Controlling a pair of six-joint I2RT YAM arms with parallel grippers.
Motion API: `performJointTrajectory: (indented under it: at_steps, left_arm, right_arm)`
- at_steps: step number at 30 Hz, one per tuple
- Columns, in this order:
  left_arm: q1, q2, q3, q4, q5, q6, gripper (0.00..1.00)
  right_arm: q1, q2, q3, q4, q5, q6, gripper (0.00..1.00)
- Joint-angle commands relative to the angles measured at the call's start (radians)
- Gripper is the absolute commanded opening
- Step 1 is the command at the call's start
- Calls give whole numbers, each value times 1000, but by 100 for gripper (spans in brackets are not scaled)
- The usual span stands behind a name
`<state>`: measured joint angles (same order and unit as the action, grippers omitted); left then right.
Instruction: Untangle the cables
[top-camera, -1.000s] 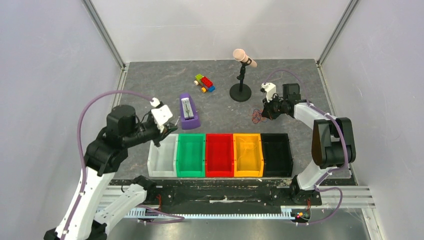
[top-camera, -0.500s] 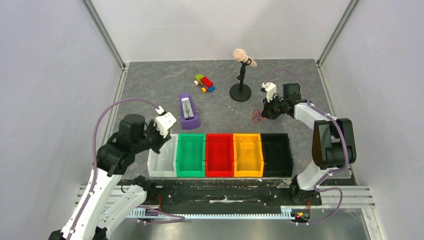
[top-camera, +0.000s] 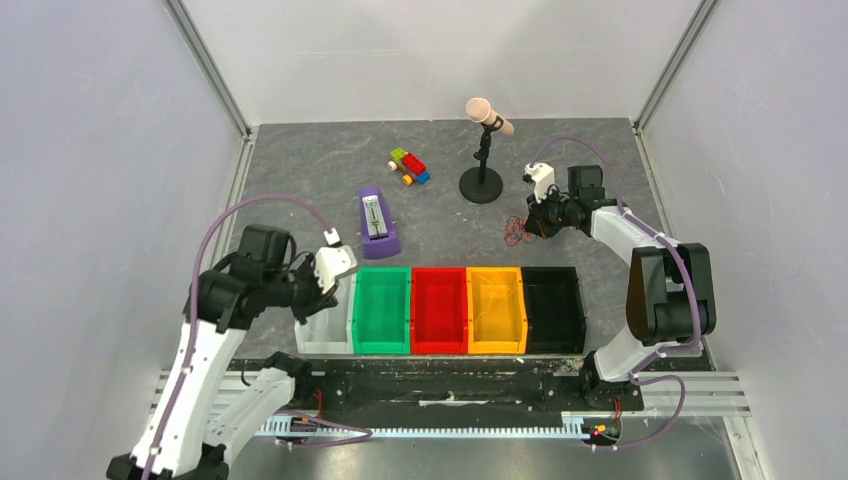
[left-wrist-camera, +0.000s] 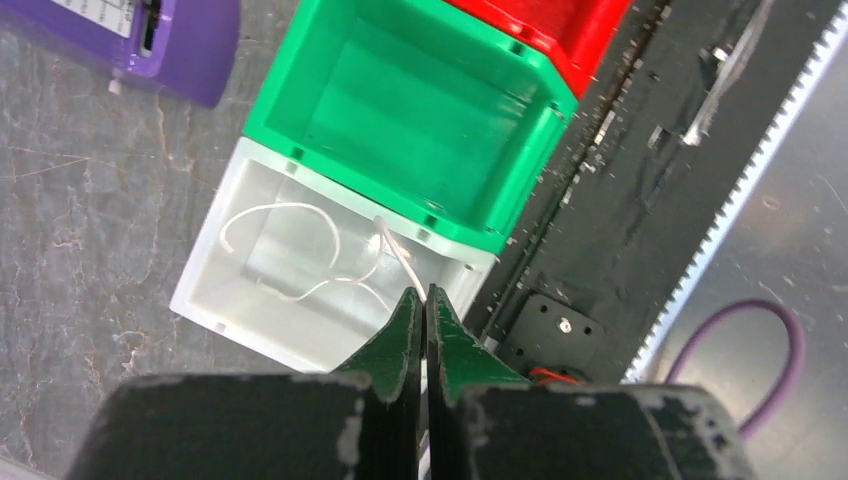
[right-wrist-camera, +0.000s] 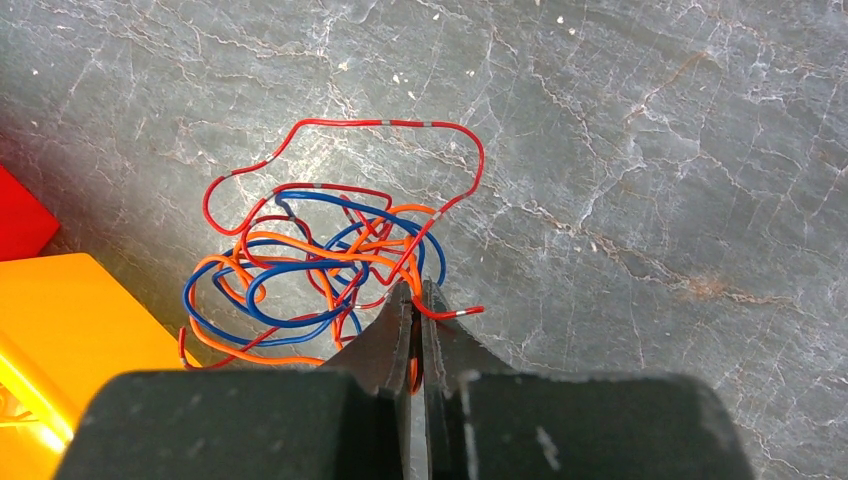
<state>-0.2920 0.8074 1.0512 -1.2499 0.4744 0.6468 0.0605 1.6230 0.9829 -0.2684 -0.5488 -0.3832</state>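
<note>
A tangle of thin red, orange and dark blue cables (right-wrist-camera: 320, 250) lies on the grey table, at the back right in the top view (top-camera: 514, 233). My right gripper (right-wrist-camera: 417, 287) is shut on an orange and a red strand at the tangle's near edge; it also shows in the top view (top-camera: 527, 226). A thin white cable (left-wrist-camera: 300, 210) lies looped inside the white bin (left-wrist-camera: 205, 300). One end of it rises into my left gripper (left-wrist-camera: 421, 293), which is shut on it just above the bin's near corner (top-camera: 322, 292). Thin yellow cable lies inside the yellow bin.
A row of bins stands at the front: white (top-camera: 320, 340), green (top-camera: 380, 310), red (top-camera: 440, 310), yellow (top-camera: 496, 310), black (top-camera: 553, 310). A purple device (top-camera: 377, 225), a toy brick car (top-camera: 409, 166) and a microphone on a stand (top-camera: 482, 150) stand further back.
My left arm has drawn back toward the near left and lowered, bringing its gripper from beside the purple device to over the white bin. The right arm has barely moved.
</note>
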Motion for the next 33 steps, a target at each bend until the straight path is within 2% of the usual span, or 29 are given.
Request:
performJointTrajectory:
  at_steps: [1,5,11,16,20,25,27,30,32,33]
  left_arm:
    - [4,-13,29,-172,61,151,2]
    - [4,9,-43,-133,-24,125,2]
    - [4,57,-146,151,-217,-14,2]
    - [13,175,-188,303,-259,-58,2]
    - [21,241,-273,434,-305,0,2]
    - [68,274,-362,478,-342,114,2]
    - [91,265,-352,457,-326,122,12]
    - [103,224,-281,366,-250,115,43]
    - [102,195,-216,312,-223,99,58]
    - [102,184,-179,282,-212,95,61]
  right_arm:
    - [-4,-24,9,7,-21,-3,0]
    - [-5,-21,17,10,-27,10,0]
    - [-4,-19,21,10,-25,19,0]
    - [-5,-15,17,9,-19,7,0]
    - [-5,-9,18,4,-19,7,0]
    - [-5,-20,12,-11,-8,-21,0]
    - [-4,-27,2,-12,-10,-34,0]
    - [-4,-33,-4,-16,-22,-43,0]
    - [-4,-34,-2,-18,-29,-42,0]
    - [-4,-33,-1,-18,-34,-40,0]
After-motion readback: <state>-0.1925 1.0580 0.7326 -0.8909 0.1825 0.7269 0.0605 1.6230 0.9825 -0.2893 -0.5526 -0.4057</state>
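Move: The left hand, closed on the white cable, is about 16 cm above the middle of the white tray, which lies some 5 cm ahead and 2 cm to its left. The green tray is alongside, about 5 cm ahead and 12 cm to the right of that hand; the purple metronome stands about 27 cm ahead and 12 cm to its right. From the right hand, the white tray lies roughly 53 cm left, 20 cm back and a little lower. The left hand eases back a couple of centimetres, then swings forward, left and mostly down over the white tray, ending about 12 cm lower while its slanted fingers tip roughly 20 degrees nearer to vertical, and low over the tray it opens them about halfway, letting go of the white cable and starting to rise. The right hand stays where it is, still pinching the red, blue and orange tangle. ##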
